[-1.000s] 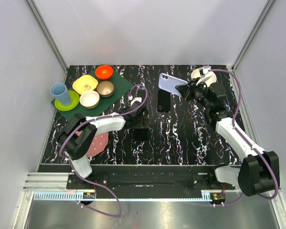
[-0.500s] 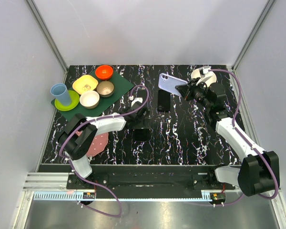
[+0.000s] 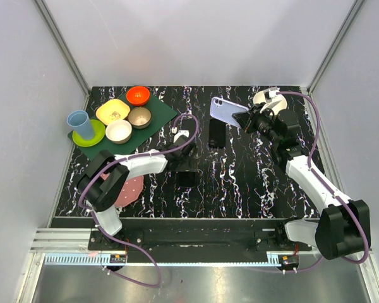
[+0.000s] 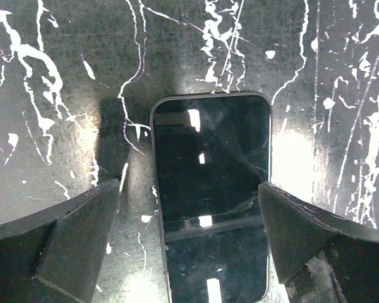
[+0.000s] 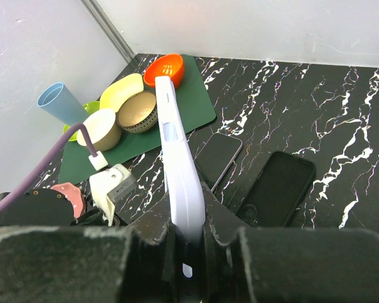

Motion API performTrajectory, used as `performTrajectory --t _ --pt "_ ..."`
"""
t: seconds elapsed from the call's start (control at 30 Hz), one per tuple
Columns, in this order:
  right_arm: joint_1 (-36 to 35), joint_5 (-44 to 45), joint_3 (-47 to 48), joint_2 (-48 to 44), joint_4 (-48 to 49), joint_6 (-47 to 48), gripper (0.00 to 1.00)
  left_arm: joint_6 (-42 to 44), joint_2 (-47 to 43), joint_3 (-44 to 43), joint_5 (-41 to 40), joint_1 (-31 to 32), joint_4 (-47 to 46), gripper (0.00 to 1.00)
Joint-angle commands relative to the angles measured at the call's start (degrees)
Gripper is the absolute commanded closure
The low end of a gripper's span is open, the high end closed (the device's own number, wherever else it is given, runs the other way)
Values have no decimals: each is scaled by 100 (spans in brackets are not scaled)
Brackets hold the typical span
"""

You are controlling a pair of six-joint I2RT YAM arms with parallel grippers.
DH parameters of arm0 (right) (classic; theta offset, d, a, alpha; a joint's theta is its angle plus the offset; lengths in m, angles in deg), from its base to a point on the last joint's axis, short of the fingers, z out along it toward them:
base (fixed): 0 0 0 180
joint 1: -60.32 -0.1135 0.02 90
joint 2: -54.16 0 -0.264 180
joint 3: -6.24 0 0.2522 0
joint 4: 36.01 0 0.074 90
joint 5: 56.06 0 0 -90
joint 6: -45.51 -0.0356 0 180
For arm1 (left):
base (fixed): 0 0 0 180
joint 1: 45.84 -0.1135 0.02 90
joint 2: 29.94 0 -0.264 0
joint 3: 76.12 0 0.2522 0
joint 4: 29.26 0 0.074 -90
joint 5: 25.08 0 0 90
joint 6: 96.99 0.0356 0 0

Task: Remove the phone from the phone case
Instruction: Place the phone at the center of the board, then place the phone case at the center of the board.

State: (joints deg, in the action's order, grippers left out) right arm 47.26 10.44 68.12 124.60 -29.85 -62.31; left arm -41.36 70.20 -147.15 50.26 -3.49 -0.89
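The phone point(image 4: 210, 189) lies flat, dark screen up, on the black marble table. My left gripper point(image 4: 188, 192) is open, with one finger on each side of the phone and neither finger gripping it. In the top view this gripper point(image 3: 187, 172) is at mid-table over the phone point(image 3: 188, 181). My right gripper point(image 5: 188, 218) is shut on a lavender phone case point(image 5: 177, 158), which it holds edge-on and raised. In the top view the right gripper point(image 3: 245, 118) holds the case point(image 3: 222, 109) at the back right. The inside of the case shows in the top view.
A black phone case point(image 3: 216, 132) lies flat near the middle back and also shows in the right wrist view point(image 5: 278, 187). A green mat point(image 3: 161, 113) with several bowls and a blue cup point(image 3: 81, 124) is at the back left. A pink plate point(image 3: 130, 188) lies near the left arm.
My left gripper has shifted slightly toward the near edge over the phone. The right arm and the lavender case have not moved.
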Motion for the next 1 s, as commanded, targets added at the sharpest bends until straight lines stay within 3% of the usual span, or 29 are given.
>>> performTrajectory --t 0.0,0.37,0.57,0.77,0.97 --pt "32 -49 189 -100 398 7 100 184 -55 -205 -380 28 235 1" --pt "32 -180 215 -117 355 69 100 764 -1189 -389 -995 28 24 1" --pt "23 -522 452 -214 -102 393 100 1739 -1857 -416 -1294 10 -502 1" --pt "32 -1094 891 -223 -866 938 100 3277 -2586 -39 -567 -51 -1399 1" --pt "32 -1664 1313 -170 -1763 1588 100 4526 -3000 -266 338 -244 -1277 1"
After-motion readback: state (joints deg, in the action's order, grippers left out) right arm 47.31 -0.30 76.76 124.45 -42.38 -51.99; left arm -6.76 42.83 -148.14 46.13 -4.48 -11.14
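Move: The phone lies flat just under the left hand's open fingers, its middle about 1 cm to the right and 2 cm below. A second, silver-edged phone lies some 20 cm ahead of the left hand and 1 cm right; the black phone case is about 20 cm ahead and 14 cm right. From the right hand, which holds the lavender case in the air, the first phone is roughly 8 cm back, 18 cm left and 26 cm below. Up and clear of the phone: after edging about 1 cm left, the empty left hand climbs some 22 cm, drifting a little forward towards the second phone, fingers still wide open and tipping up about 40 degrees while the wrist swings clockwise. Later the right hand, still gripping the lavender case, eases a couple of centimetres back, left and up, turning slightly counter-clockwise. ##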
